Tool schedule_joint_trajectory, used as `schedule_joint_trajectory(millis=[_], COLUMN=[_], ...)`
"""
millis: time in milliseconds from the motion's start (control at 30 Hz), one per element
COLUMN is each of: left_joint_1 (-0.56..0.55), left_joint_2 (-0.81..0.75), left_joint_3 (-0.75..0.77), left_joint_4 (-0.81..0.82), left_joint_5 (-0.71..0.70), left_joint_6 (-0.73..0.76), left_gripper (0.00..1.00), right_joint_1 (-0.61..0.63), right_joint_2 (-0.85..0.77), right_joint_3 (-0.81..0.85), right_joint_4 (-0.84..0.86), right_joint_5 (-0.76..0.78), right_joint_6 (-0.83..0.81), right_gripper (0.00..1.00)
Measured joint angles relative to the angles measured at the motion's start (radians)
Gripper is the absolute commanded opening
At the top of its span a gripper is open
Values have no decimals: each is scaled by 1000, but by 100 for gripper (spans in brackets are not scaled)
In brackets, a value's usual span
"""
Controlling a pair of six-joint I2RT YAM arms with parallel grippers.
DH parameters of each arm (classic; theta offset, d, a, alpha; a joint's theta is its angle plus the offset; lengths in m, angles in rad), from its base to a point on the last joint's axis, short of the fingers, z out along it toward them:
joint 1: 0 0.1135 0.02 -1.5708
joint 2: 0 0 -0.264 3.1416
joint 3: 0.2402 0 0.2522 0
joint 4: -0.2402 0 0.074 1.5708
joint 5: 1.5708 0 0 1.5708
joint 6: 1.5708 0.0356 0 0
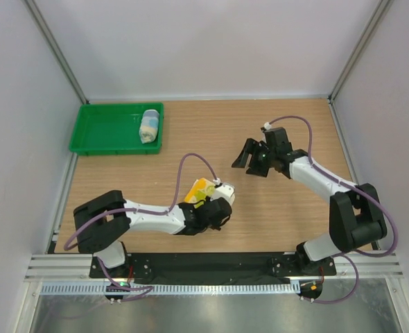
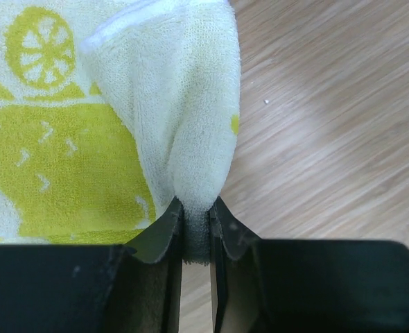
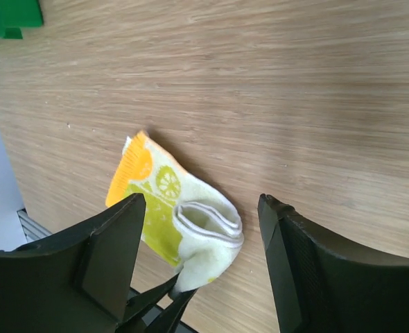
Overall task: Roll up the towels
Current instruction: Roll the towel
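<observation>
The yellow-green towel (image 1: 202, 189) with lemon prints and an orange edge lies partly rolled on the wooden table, near the front. My left gripper (image 2: 196, 205) is shut on a pale fold at the end of this towel (image 2: 184, 83). In the right wrist view the loose roll of that towel (image 3: 164, 186) shows its layered opening, with the left gripper's fingertips (image 3: 164, 305) pinching its lower end. My right gripper (image 1: 249, 161) hovers open above the table, to the right of the towel and apart from it, with nothing between its fingers (image 3: 201, 201). The light blue and white towel (image 1: 149, 126) lies rolled in the tray.
The green plastic tray (image 1: 100, 132) stands at the back left; its corner (image 3: 10, 17) shows in the right wrist view. Grey walls enclose the table on three sides. A black base plate (image 1: 211, 263) runs along the near edge.
</observation>
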Motion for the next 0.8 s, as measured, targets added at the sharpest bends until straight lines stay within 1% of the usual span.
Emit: schedule_joint_trajectory(millis=[133,233,333,500,667,800], left_joint_1=[8,34,76,117,129,165], left_joint_2=[-43,-82,-103,-133,-180,-187], left_joint_3=[-53,-110,-143,-204,-299,-373], left_joint_4=[61,122,167,255,379,510], left_joint_5=[62,142,216,298,360,435], left_joint_6=[-54,-90,-136,-210,-287,-380], left_gripper=[0,0,0,0,0,0], right_joint_1=[2,2,2,2,2,2], right_joint_2=[-97,-148,-164,-166,-201,-277], right_joint_3=[-19,-72,-126,-182,-226,-290], right_joint_4=[-23,-16,-16,-14,24,85], right_joint_5=[31,34,33,25,-13,-72], right_joint_6=[-13,-14,-14,-13,1,22], right_gripper=[73,73,73,73,73,73])
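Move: My left hand already pinches the near end of the yellow towel; the towel's middle is about 5 cm ahead of it, 2 cm left and 1 cm below. In the far-left region, the rolled towel is about 27 cm ahead and 22 cm left of this hand, inside the green tray, whose middle is 26 cm ahead and 32 cm left. From my open, empty right hand, the yellow towel's middle lies roughly 10 cm back, 9 cm left and 8 cm below. Keeping the towel's near end pinched, my left hand turns over some 40 degrees, so its fingers point more to the right and flatter, while it draws back towards the base and lifts slightly, each 2 to 3 cm. My right hand, staying open and clear of the towel, comes back about 6 cm towards it, bobbing up, down, then up again. ##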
